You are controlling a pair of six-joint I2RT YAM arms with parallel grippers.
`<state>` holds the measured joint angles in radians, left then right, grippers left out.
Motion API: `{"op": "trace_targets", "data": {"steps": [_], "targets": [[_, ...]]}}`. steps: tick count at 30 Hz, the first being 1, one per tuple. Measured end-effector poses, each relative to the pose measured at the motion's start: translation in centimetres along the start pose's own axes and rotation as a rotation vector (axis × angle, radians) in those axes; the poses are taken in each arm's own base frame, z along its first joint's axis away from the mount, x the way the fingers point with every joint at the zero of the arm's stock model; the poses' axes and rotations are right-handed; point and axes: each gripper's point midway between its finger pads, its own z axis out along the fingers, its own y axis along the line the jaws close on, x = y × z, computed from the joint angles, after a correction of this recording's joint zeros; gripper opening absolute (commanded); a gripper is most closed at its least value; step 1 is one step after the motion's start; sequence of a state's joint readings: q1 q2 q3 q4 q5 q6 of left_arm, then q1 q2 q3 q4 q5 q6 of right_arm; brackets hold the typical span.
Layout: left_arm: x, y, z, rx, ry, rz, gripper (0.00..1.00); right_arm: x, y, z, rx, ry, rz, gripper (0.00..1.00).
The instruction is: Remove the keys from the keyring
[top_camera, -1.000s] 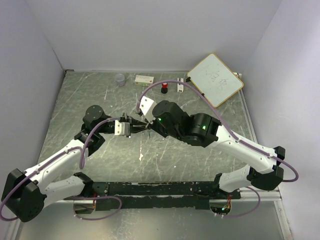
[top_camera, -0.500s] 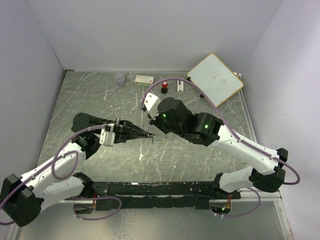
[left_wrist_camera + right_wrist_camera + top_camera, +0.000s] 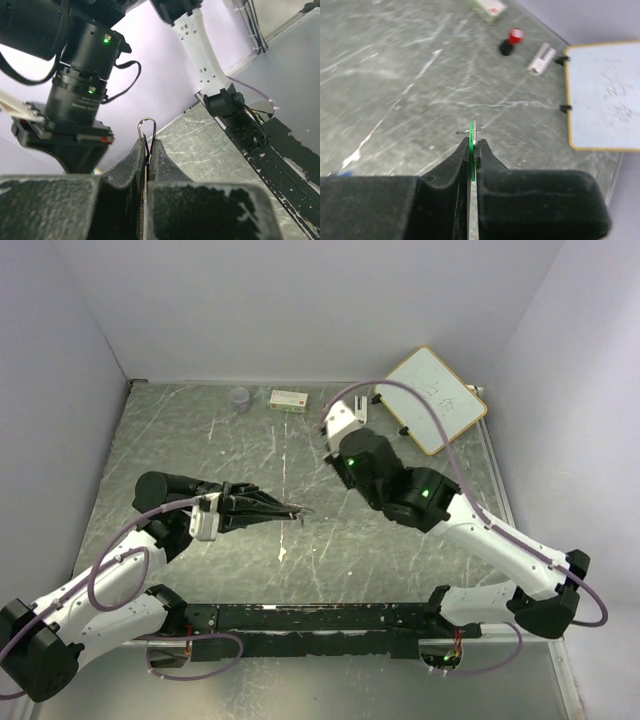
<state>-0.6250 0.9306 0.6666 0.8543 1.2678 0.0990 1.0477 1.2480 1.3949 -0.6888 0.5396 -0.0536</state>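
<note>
In the left wrist view my left gripper [image 3: 148,142] is shut on the keyring [image 3: 146,119]. Its thin silver loop sticks up past the fingertips, and a sliver of white shows deep between the jaws. From above, the left gripper [image 3: 298,510] hovers over the table's middle, pointing right. My right gripper [image 3: 473,142] is shut on the green key [image 3: 471,131], held edge-on above the table, with a thin metal bit crossing its tip. From above, the right fingers are hidden under the right wrist [image 3: 342,423], well apart from the left gripper.
A red-and-black knob [image 3: 512,37], a small white block [image 3: 541,58] and a whiteboard [image 3: 432,398] lie at the back right. A small box [image 3: 288,399] and a clear cup [image 3: 240,398] sit along the back edge. A black rail [image 3: 320,618] runs between the arm bases.
The two grippers, nose to nose a second ago, have drawn apart. The right one swung back and to the right with the green key. The left one rose a little, still holding the ring.
</note>
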Motion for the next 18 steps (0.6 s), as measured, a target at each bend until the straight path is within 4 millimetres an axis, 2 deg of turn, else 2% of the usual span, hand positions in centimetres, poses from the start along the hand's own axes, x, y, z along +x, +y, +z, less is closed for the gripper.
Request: {"op": "trace_targets", "data": {"steps": [3,5,7,10,16,18], "targets": [[1.2,0.6,-0.2,-0.049,0.035,-0.044,0.07,1.0,-4.3,1.0,0.125,-0.009,0.132,0.0],[2.2,1.2,-0.4,-0.096,0.063,-0.079,0.07,2.8,-6.7,2.2,0.19,0.007,0.209,0.0],[3.3,2.1,-0.6,-0.154,0.097,-0.122,0.07,5.4,-8.1,3.8,0.228,0.042,0.269,0.0],[5.3,4.0,-1.0,-0.258,0.156,-0.197,0.07,9.4,-7.9,6.6,0.226,0.1,0.329,0.0],[9.5,6.3,-2.1,-0.426,0.246,-0.342,0.07,18.0,-3.5,11.8,0.145,0.24,0.365,0.0],[10.7,6.6,-2.5,-0.471,0.27,-0.382,0.07,19.7,-2.8,13.1,0.127,0.269,0.384,0.0]]}}
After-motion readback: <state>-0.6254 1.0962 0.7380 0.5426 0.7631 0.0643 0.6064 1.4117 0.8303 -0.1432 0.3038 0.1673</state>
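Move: The right hand already holds the green key; the open table spot it makes for lies about 9 cm ahead, 8 cm to its right and 29 cm below. The red-capped bottle stands some 33 cm ahead and 1 cm right, the white clip roughly 37 cm ahead and 10 cm right, both 28 cm below. From the left hand, still gripping the keyring, that spot is about 24 cm ahead, 13 cm right and 34 cm below. Right carries the green key forward-right, then 20 cm down towards table; left brings keyring 12 cm forward. ##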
